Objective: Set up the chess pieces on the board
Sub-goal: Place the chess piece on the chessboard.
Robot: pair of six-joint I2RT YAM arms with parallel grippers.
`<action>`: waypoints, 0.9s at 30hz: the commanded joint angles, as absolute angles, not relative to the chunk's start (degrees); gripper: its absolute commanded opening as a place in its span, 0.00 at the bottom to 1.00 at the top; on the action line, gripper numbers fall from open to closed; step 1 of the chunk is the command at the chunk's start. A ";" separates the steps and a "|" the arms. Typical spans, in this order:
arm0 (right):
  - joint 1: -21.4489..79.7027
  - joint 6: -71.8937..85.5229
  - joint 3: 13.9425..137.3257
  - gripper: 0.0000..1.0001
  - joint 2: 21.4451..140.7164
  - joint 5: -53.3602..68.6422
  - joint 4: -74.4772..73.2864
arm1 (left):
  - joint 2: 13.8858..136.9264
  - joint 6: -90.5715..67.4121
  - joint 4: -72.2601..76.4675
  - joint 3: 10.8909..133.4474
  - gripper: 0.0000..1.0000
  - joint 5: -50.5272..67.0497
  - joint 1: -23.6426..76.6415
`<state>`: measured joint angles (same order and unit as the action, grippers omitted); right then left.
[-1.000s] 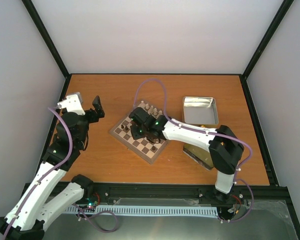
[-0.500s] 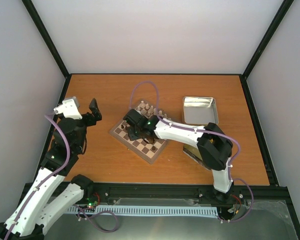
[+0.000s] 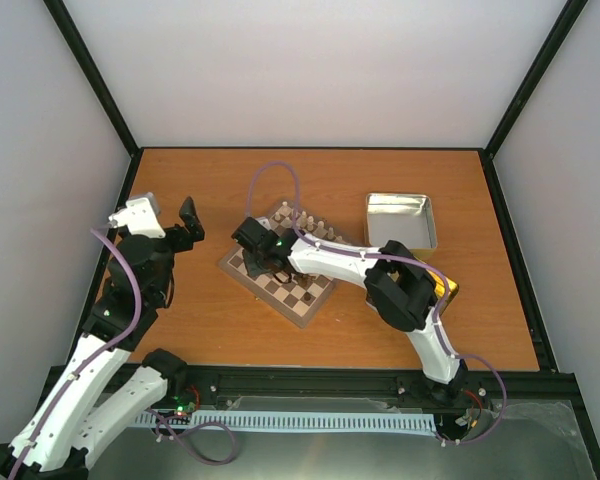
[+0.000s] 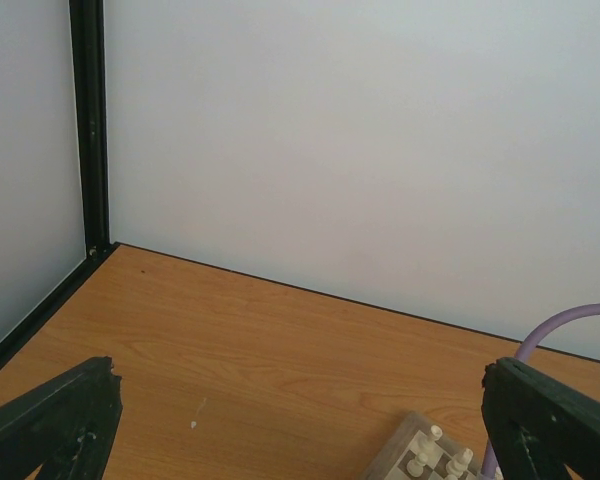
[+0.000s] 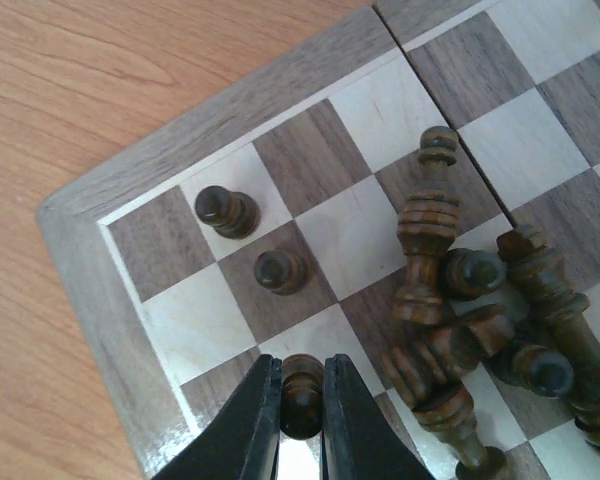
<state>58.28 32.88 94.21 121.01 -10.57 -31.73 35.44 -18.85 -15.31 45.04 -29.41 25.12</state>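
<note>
The board [image 3: 280,272] lies tilted at mid-table. My right gripper [image 5: 301,405] is shut on a dark chess piece [image 5: 302,388], held just above the board's [image 5: 130,220] left corner squares. Two dark pawns [image 5: 226,211] [image 5: 282,271] stand upright on neighbouring squares there. A heap of dark chess pieces [image 5: 450,320] lies toppled to the right of my fingers. In the top view the right gripper [image 3: 257,252] hangs over the board's left part. My left gripper [image 3: 180,222] stands open, raised off the table left of the board, nothing between its fingers [image 4: 55,420].
Cream chessmen [image 3: 302,217] line the board's far edge, and a few show in the left wrist view [image 4: 435,462]. An open metal tin [image 3: 400,220] sits right of the board, with a second tin [image 3: 435,290] under the right arm. Black frame posts edge the table.
The right arm has come down toward the board's left corner with the dark piece still in its fingers. The left arm shifted slightly a second ago and has held since.
</note>
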 commanded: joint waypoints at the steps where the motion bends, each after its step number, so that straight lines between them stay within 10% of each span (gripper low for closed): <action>1: 58.91 34.97 96.30 0.09 123.22 -14.13 -33.12 | 35.72 -18.04 -14.23 45.19 1.00 -30.32 24.91; 27: 57.79 34.51 94.15 0.34 114.36 -14.69 -34.84 | 36.17 -17.98 -14.33 45.22 1.00 -30.37 24.96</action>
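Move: The right gripper already holds a dark pawn upright. Its light square, next in the row of dark pawns, is straight below, roughly 4 cm under the fingers. The nearer standing pawn is about 2 cm ahead and 2 cm left, the farther one some 4 cm ahead and 4 cm left. The heap of dark pieces lies about 2 cm ahead and 6 cm right. From the left gripper that square is about 3 cm ahead, 19 cm right and 30 cm down. Lower the right gripper about 1.5 cm to set the held dark pawn on its light square, then stay there and spread the fingers partway so they let go of its head. Lift back up about 3 cm, nearly straight, away from the pawn, with the fingers kept part open. ##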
